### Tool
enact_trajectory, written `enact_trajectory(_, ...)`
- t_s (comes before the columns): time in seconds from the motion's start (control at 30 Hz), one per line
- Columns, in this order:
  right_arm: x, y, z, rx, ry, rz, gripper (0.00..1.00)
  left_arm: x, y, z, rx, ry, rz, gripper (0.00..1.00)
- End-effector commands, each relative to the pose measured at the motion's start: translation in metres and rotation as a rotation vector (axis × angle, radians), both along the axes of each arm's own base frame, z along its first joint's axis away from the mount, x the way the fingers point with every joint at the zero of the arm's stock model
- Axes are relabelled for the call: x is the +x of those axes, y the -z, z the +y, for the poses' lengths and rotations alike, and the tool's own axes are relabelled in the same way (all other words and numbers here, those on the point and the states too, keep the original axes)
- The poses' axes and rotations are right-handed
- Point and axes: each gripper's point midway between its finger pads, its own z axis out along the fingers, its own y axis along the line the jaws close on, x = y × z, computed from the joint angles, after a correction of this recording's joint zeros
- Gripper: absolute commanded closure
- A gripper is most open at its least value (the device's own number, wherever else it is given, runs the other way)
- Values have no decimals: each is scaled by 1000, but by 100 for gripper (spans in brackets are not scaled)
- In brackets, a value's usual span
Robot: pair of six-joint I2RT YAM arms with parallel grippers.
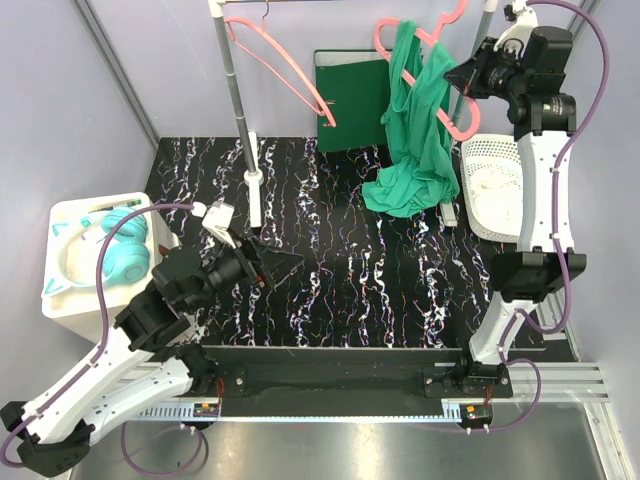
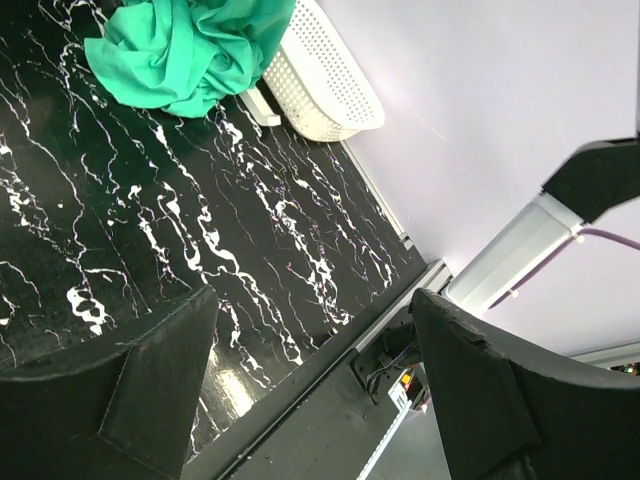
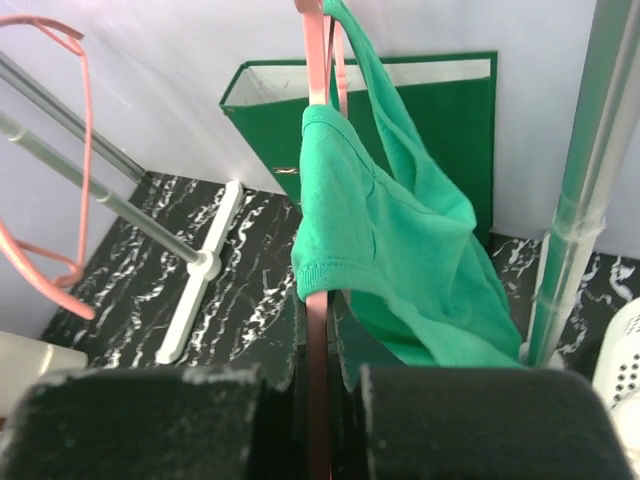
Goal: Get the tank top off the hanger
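Note:
A green tank top (image 1: pixel 415 140) hangs by a strap from a pink hanger (image 1: pixel 384 36) on the rack, and its lower half is bunched on the black marbled table. My right gripper (image 1: pixel 462 82) is up at the hanger's right end, shut on the hanger. In the right wrist view the pink hanger (image 3: pixel 317 330) runs between the closed jaws of the right gripper (image 3: pixel 318 310), just below the hem of the tank top (image 3: pixel 390 230). My left gripper (image 1: pixel 290 262) is open high over the middle of the table and holds nothing. The left gripper (image 2: pixel 315 320) faces the tank top (image 2: pixel 180 50) from far off.
A second, bare pink hanger (image 1: pixel 280 65) hangs on the rack by the left pole (image 1: pixel 238 100). Behind stands a green folder (image 1: pixel 350 100). A white perforated basket (image 1: pixel 495 185) sits at the right by the right pole (image 3: pixel 580 180). Teal headphones (image 1: pixel 110 250) lie on a white box at the left.

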Motion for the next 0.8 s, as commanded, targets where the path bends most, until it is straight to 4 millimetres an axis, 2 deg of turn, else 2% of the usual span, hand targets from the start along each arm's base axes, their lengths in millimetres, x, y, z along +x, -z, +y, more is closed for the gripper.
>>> enact_trajectory(0.0,-45,-82,9,59,2,-207,100,-2,-28,0,-26,17,-70,17)
enact_trajectory(0.27,-65,-91,7,89,37,-207,100,-6,-41,-6,-31,59,-91,17)
enact_trajectory(0.43,-81,-62,6,114,67,-119,100,-10,-54,-10,-39,96,-113,17)
enact_trajectory(0.57,-110,-27,11,130,73,-43,100,-9,-64,-15,-40,114,-126,17)
enact_trajectory(0.6,-116,-23,11,135,73,-37,100,-9,-66,-17,-39,124,-131,17)
enact_trajectory(0.63,-123,-18,22,138,45,-24,100,-9,-68,-19,-37,132,-134,17)
enact_trajectory(0.73,-150,-5,31,156,24,10,100,-8,-84,-34,-54,188,-148,17)
enact_trajectory(0.77,-163,2,36,162,7,27,100,-8,-93,-48,-62,249,-154,18)
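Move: The green tank top hangs on the pink hanger whose near end the right hand already pinches; the cloth's middle lies about 7 cm ahead, 8 cm left and 15 cm below that hand. From the same hand the rail is some 9 cm ahead, 2 cm left and 14 cm above, the rack's right post 9 cm ahead and 2 cm right. From the left hand, the tank top is roughly 37 cm ahead, 30 cm right and slightly lower. The hanger, still pinched at its near end with the green tank top on it, is drawn back off the rail by the right hand: first back and up about 4 cm to clear the hook, then sinking and pulling back faster, some 12 cm back in all, its fingers tipping slightly down. The open left hand rises 5 cm, drifting right. ##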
